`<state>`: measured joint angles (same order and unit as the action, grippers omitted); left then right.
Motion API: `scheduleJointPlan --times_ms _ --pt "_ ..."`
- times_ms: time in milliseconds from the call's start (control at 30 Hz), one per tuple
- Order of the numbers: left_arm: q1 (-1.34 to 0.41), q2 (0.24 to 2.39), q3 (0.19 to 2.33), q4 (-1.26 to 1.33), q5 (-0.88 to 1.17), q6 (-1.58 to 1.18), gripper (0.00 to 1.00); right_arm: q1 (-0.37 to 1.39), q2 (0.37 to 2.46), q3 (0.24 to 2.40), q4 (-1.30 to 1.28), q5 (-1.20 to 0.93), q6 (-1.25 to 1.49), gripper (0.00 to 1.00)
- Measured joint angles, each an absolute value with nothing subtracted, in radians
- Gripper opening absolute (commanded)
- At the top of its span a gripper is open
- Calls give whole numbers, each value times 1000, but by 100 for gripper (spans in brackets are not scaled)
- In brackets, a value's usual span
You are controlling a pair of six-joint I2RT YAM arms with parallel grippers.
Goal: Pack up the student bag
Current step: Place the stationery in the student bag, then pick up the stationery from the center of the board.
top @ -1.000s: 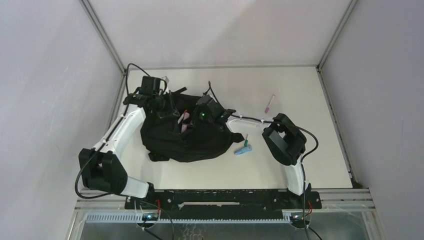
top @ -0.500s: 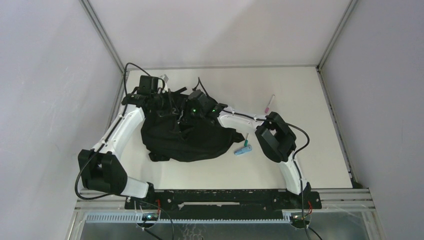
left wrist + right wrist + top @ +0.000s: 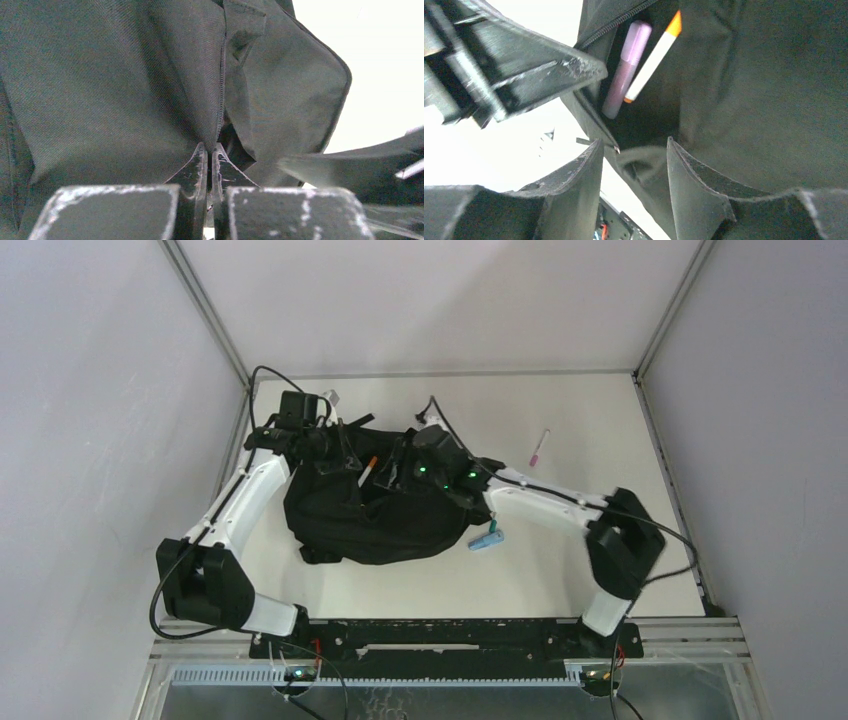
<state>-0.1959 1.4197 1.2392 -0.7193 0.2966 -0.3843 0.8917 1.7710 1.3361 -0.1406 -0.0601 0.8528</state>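
The student bag (image 3: 370, 515), a black soft backpack, lies left of the table's middle. My left gripper (image 3: 335, 445) is at its upper left edge, shut on a fold of bag fabric beside the zip (image 3: 210, 147). My right gripper (image 3: 400, 472) hovers over the bag's open mouth; it is open (image 3: 634, 150) with nothing between its fingers, and a strap of the bag lies just beyond the tips. Inside the opening lie a purple highlighter (image 3: 624, 70) and a white marker with an orange cap (image 3: 654, 55). That marker's end shows at the opening (image 3: 367, 468) in the top view.
A pink pen (image 3: 539, 447) lies on the white table to the right of the bag. A blue and green item (image 3: 487, 537) sits at the bag's right edge, under my right forearm. Grey walls close the table at the back and sides.
My right gripper has gone from shut to open above the bag's mouth. The marker and highlighter now lie loose inside. The right arm's elbow has swung out to the right.
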Motion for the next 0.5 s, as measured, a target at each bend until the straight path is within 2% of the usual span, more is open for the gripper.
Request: scheduleJointPlan --times_ms 167,300,500 --pt "-196 1420 1239 -719 297 -373 0 875 1517 1166 -188 124 790 57" --pt "-196 1420 1239 -719 297 -365 0 783 1336 979 -261 259 787 57" --pt "-196 1421 1239 -717 298 -366 0 565 1341 836 -411 326 780 57"
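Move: The green marker lies on the table about 27 cm to the right of the right hand, 2 cm ahead and 16 cm below it. The blue highlighter is some 7 cm nearer the base than the marker and 3 cm to its left. The pink marker sits 16 cm farther out and about 13 cm to the green one's right, and the open bag is under the right hand. From the left hand the green marker is some 36 cm right, about level and 17 cm lower. The left hand keeps the bag's edge pinched in shut fingers and stays put. The right hand, empty and open, leaves the bag, sweeping about 27 cm right towards the green marker: first rising a little, then dropping some 10 cm. Its fingers swing clockwise roughly 30 degrees, from pointing left to forward and down, still open. ##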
